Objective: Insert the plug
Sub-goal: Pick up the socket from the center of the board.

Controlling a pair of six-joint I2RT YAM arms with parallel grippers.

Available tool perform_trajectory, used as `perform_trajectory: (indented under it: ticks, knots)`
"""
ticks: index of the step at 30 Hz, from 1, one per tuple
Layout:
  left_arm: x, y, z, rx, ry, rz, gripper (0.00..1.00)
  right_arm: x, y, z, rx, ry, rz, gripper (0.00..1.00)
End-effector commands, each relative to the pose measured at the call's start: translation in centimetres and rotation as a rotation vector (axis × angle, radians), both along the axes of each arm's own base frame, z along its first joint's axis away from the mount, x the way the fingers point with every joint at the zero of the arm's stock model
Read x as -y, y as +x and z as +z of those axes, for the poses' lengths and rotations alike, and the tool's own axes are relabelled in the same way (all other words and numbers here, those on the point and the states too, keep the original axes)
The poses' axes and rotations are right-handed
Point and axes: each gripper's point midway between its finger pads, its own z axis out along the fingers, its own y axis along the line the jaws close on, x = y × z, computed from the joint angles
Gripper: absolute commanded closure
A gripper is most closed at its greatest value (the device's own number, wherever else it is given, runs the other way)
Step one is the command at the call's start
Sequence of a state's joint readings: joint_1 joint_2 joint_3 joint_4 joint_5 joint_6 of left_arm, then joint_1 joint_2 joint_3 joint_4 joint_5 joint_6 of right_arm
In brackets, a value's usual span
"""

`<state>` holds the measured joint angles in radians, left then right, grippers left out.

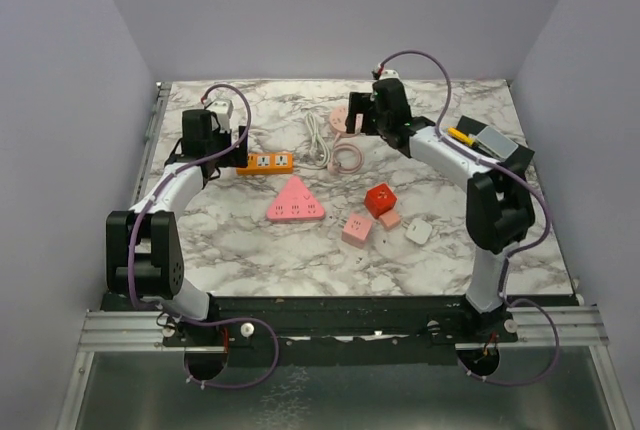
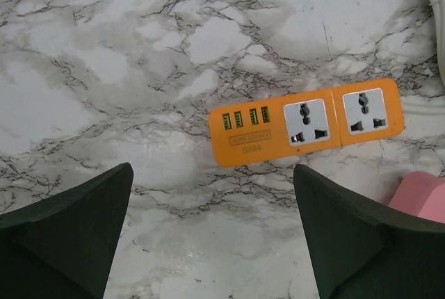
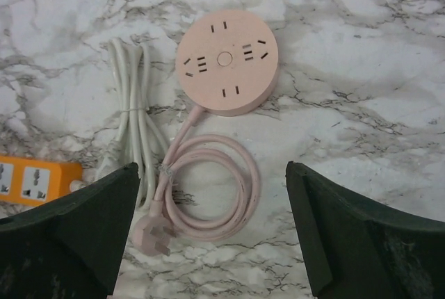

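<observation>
The pink plug (image 3: pixel 151 236) lies flat on the marble with its prongs showing, at the end of a coiled pink cord (image 3: pixel 240 188) that runs from a round pink socket (image 3: pixel 227 61). My right gripper (image 3: pixel 211 170) hovers open above the coil, and the plug lies just inside its left finger. Nothing is between the jaws. An orange power strip (image 2: pixel 306 122) with two universal sockets and several USB ports lies just beyond my left gripper (image 2: pixel 212 168). That gripper is wide open over bare marble. In the top view the right gripper (image 1: pixel 362 116) is at the back centre and the left gripper (image 1: pixel 232 142) beside the orange strip (image 1: pixel 265 162).
A bundled white cable (image 3: pixel 132 118) lies between the orange strip and the pink cord. Nearer the front are a pink triangular power strip (image 1: pixel 295 200), a red cube (image 1: pixel 380 198), two pink cube adapters (image 1: pixel 357 230) and a white adapter (image 1: pixel 418 233).
</observation>
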<state>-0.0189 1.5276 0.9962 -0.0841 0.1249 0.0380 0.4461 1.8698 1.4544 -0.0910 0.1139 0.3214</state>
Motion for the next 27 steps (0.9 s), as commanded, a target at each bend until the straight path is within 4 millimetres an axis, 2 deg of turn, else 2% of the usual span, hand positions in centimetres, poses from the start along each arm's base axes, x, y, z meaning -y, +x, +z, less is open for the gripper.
perform_trajectory:
  ticks: [1, 4, 7, 13, 17, 21, 27]
  knots:
    - [-0.2, -0.7, -1.3, -0.080, 0.019, -0.021, 0.01, -0.1, -0.3, -5.3, -0.133, -0.161, -0.063, 0.09]
    - [0.3, -1.0, -1.6, -0.105, 0.005, -0.046, 0.01, -2.4, 0.3, -6.3, -0.143, -0.159, -0.049, 0.15]
    - [1.1, -1.6, -1.8, -0.117, -0.021, -0.087, 0.01, -3.7, 1.3, -7.3, -0.164, -0.154, -0.072, 0.22]
    - [1.6, -2.5, -1.8, -0.134, -0.030, -0.122, 0.01, -5.4, 3.9, -9.3, -0.187, -0.135, -0.137, 0.26]
    - [1.0, -2.5, -1.1, -0.117, 0.001, -0.108, 0.01, -6.4, 5.1, -10.8, -0.217, -0.124, -0.149, 0.35]
    - [0.8, -2.5, -0.4, -0.101, 0.014, -0.098, 0.01, -7.0, 5.1, -12.0, -0.245, -0.125, -0.165, 0.49]
    - [0.4, -2.6, -0.2, -0.093, 0.031, -0.090, 0.01, -5.8, 3.9, -12.9, -0.265, -0.184, -0.241, 0.48]
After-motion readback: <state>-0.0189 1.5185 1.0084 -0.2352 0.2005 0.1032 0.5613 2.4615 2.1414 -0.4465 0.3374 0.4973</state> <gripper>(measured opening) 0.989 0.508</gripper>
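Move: The round pink socket lies about 12 cm ahead of the right hand, 5 cm to its left and 12 cm below. Its coiled pink cable is roughly 10 cm nearer the base than the socket; the white cable bundle sits 8 cm left of the socket and 5 cm nearer. From the left hand the socket is some 15 cm ahead, 29 cm right and 10 cm below. The right hand sinks about 10 cm, swinging left and forward towards the socket, fingers half closing; left eases back. ##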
